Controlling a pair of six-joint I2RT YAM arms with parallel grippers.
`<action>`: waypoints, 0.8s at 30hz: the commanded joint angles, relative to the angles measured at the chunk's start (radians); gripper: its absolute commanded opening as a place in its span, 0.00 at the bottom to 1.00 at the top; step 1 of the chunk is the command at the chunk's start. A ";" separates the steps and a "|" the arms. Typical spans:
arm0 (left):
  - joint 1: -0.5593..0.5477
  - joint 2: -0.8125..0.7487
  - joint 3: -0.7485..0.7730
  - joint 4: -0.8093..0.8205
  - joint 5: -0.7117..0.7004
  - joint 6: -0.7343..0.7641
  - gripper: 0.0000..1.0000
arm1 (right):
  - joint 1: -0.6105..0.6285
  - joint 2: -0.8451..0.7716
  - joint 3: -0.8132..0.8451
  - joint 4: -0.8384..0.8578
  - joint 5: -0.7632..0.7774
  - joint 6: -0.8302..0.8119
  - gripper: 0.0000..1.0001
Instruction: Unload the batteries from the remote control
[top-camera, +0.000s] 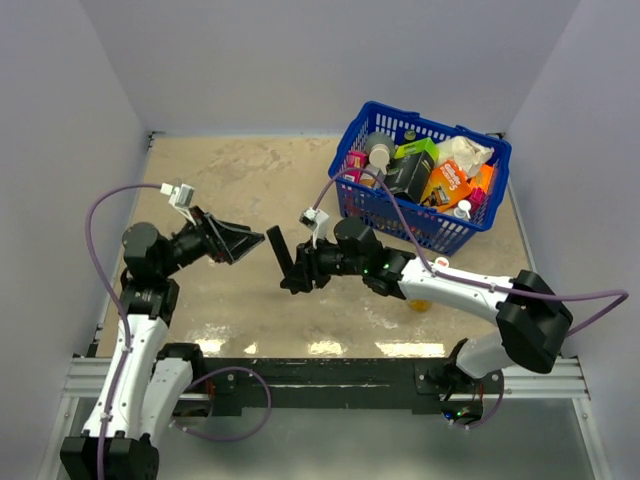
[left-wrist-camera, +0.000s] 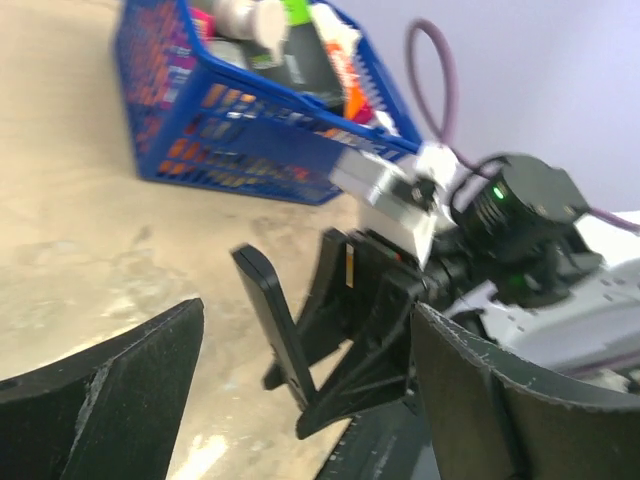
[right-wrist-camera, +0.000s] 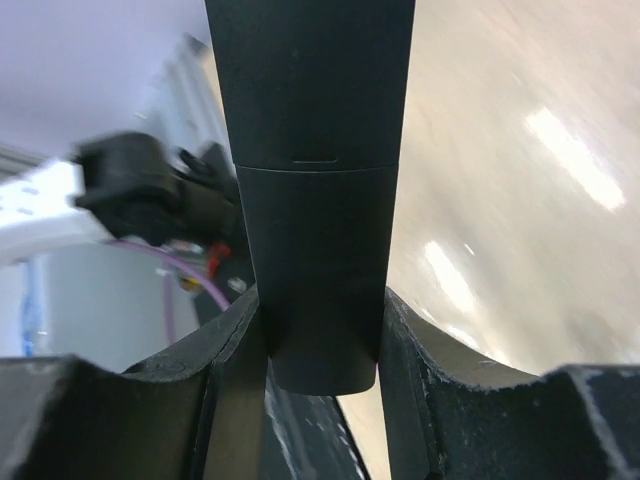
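The remote control (top-camera: 283, 257) is a slim black bar held upright over the middle of the table, with my right gripper (top-camera: 300, 276) shut on its lower end. In the right wrist view the remote control (right-wrist-camera: 312, 190) fills the gap between the two fingers of the right gripper (right-wrist-camera: 320, 315), and a seam crosses its face. My left gripper (top-camera: 246, 243) hangs open just left of the bar, apart from it. In the left wrist view the remote control (left-wrist-camera: 270, 310) stands beyond the spread fingers of the left gripper (left-wrist-camera: 305, 325). The batteries are hidden.
A blue basket (top-camera: 352, 135) full of packets and bottles stands at the back right, and shows as the blue basket (left-wrist-camera: 160, 140) in the left wrist view. A small yellow object (top-camera: 420, 304) lies under the right forearm. White walls close in the table on three sides.
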 joint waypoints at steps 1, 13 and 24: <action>0.002 0.085 0.171 -0.506 -0.196 0.369 0.87 | 0.001 -0.039 0.008 -0.247 0.160 -0.099 0.09; -0.257 0.230 0.159 -0.502 -0.347 0.418 0.89 | 0.025 -0.055 0.039 -0.431 0.248 -0.142 0.09; -0.306 0.365 0.115 -0.334 -0.332 0.369 0.83 | 0.062 -0.049 0.051 -0.429 0.231 -0.116 0.09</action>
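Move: The remote control's middle is about 7 cm to the right of the left hand, 2 cm back and 5 cm lower. The right hand already grips one end of it, with the middle about 5 cm above that hand, 2 cm forward and 2 cm left. From the right hand, the orange bottle stands about 35 cm right, 5 cm ahead and 15 cm lower; the blue basket is about 33 cm right, 30 cm ahead and 10 cm lower. Open left hand sinks about 13 cm, tipping down, while the right lowers the gripped remote 8 cm and leftward. ##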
